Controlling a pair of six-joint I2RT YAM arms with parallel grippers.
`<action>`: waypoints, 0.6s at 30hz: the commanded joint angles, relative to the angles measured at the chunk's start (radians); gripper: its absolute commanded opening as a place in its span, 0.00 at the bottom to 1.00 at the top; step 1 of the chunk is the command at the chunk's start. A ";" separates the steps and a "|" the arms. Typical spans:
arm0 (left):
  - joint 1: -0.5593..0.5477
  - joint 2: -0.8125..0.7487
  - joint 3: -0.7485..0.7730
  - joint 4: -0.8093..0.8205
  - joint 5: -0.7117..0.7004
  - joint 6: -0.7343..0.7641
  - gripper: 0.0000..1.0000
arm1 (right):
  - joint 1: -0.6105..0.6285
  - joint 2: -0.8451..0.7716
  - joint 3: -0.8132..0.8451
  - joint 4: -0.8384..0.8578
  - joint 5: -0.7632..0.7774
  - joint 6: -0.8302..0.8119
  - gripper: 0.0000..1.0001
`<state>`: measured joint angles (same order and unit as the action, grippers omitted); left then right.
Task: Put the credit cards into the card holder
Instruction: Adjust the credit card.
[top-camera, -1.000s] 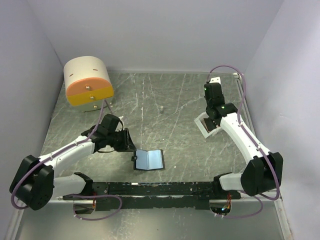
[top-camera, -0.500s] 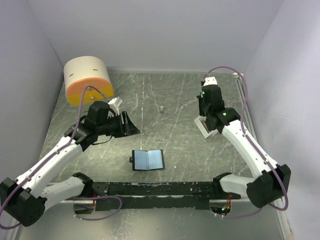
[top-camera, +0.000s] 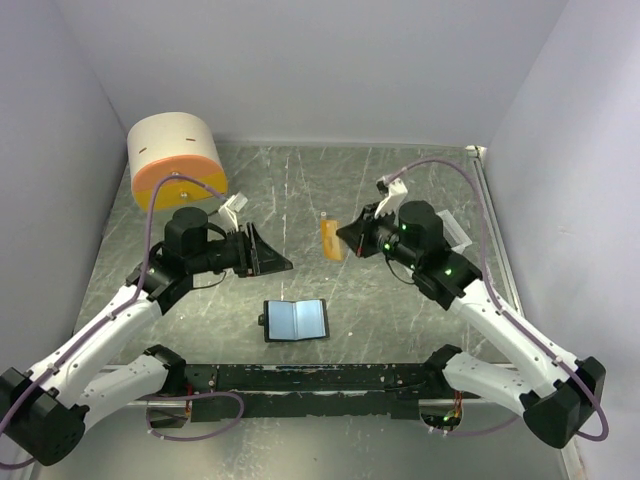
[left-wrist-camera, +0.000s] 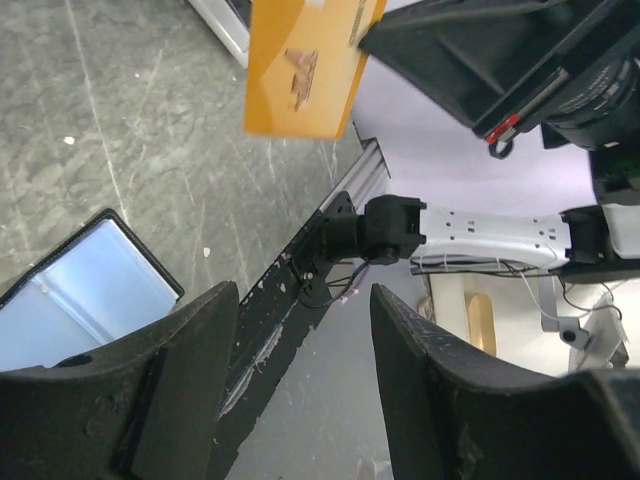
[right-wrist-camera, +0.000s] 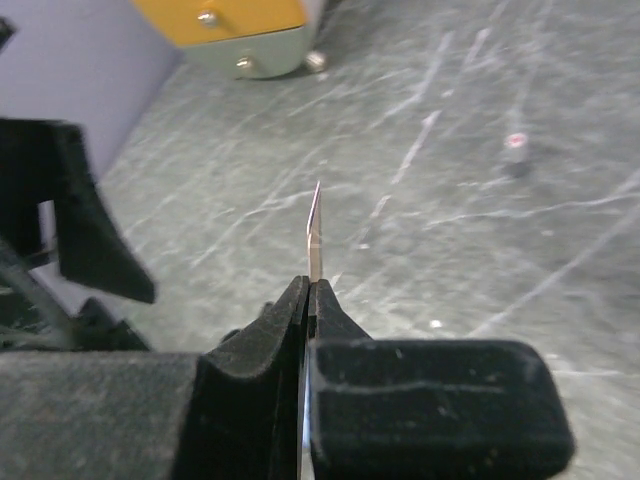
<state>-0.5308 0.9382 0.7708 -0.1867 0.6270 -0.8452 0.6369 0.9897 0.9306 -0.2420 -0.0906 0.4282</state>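
My right gripper (top-camera: 343, 233) is shut on one gold-orange credit card (top-camera: 331, 241), held up on edge above the middle of the table. The right wrist view shows that card (right-wrist-camera: 315, 232) edge-on, sticking out past the right gripper (right-wrist-camera: 312, 286). My left gripper (top-camera: 281, 262) hovers left of the card, pointing at it, open with nothing between its fingers. In the left wrist view the card (left-wrist-camera: 308, 66) hangs ahead of the left gripper (left-wrist-camera: 303, 300). The black card holder (top-camera: 296, 319) lies open and flat near the front, bluish inside (left-wrist-camera: 78, 292). No other credit cards show.
The round cream-and-orange drawer box (top-camera: 176, 161) stands at the back left, also visible in the right wrist view (right-wrist-camera: 238, 24). A white tray (top-camera: 449, 227) is partly hidden behind the right arm. A small white peg (right-wrist-camera: 515, 146) sits on the table. A black rail (top-camera: 300, 377) runs along the front.
The right arm swung from the tray at the back right to the table's middle, carrying the orange card. The left gripper left the card holder, opened, and moved back and right.
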 joint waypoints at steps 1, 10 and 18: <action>0.004 -0.019 -0.071 0.158 0.091 -0.059 0.66 | 0.029 -0.047 -0.092 0.208 -0.192 0.178 0.00; 0.004 -0.006 -0.180 0.284 0.083 -0.107 0.68 | 0.097 -0.074 -0.262 0.450 -0.278 0.369 0.00; 0.003 0.018 -0.236 0.421 0.114 -0.160 0.61 | 0.157 -0.058 -0.320 0.533 -0.286 0.426 0.00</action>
<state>-0.5308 0.9501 0.5541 0.1139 0.7013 -0.9695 0.7738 0.9314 0.6281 0.1905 -0.3557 0.8017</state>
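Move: The orange card, already pinched in the right hand, is some 10 cm right of the open left fingers, about 4 cm farther forward and slightly higher. Seen from the right hand, the left gripper it is being taken to lies about 13 cm left, 5 cm back and 2 cm lower. The open card holder lies on the table almost straight under the left hand, some 19 cm down, 2 cm back and 2 cm right. Back and to the left, some 10 cm in all, the right hand brings the card to the left gripper, still pinching it by its right edge and turning about 30 degrees as it goes, counter-clockwise with its left side rising. The left hand sinks about 3.5 cm, fingers kept wide open and pointing right towards the card; contact between them can't be seen. ##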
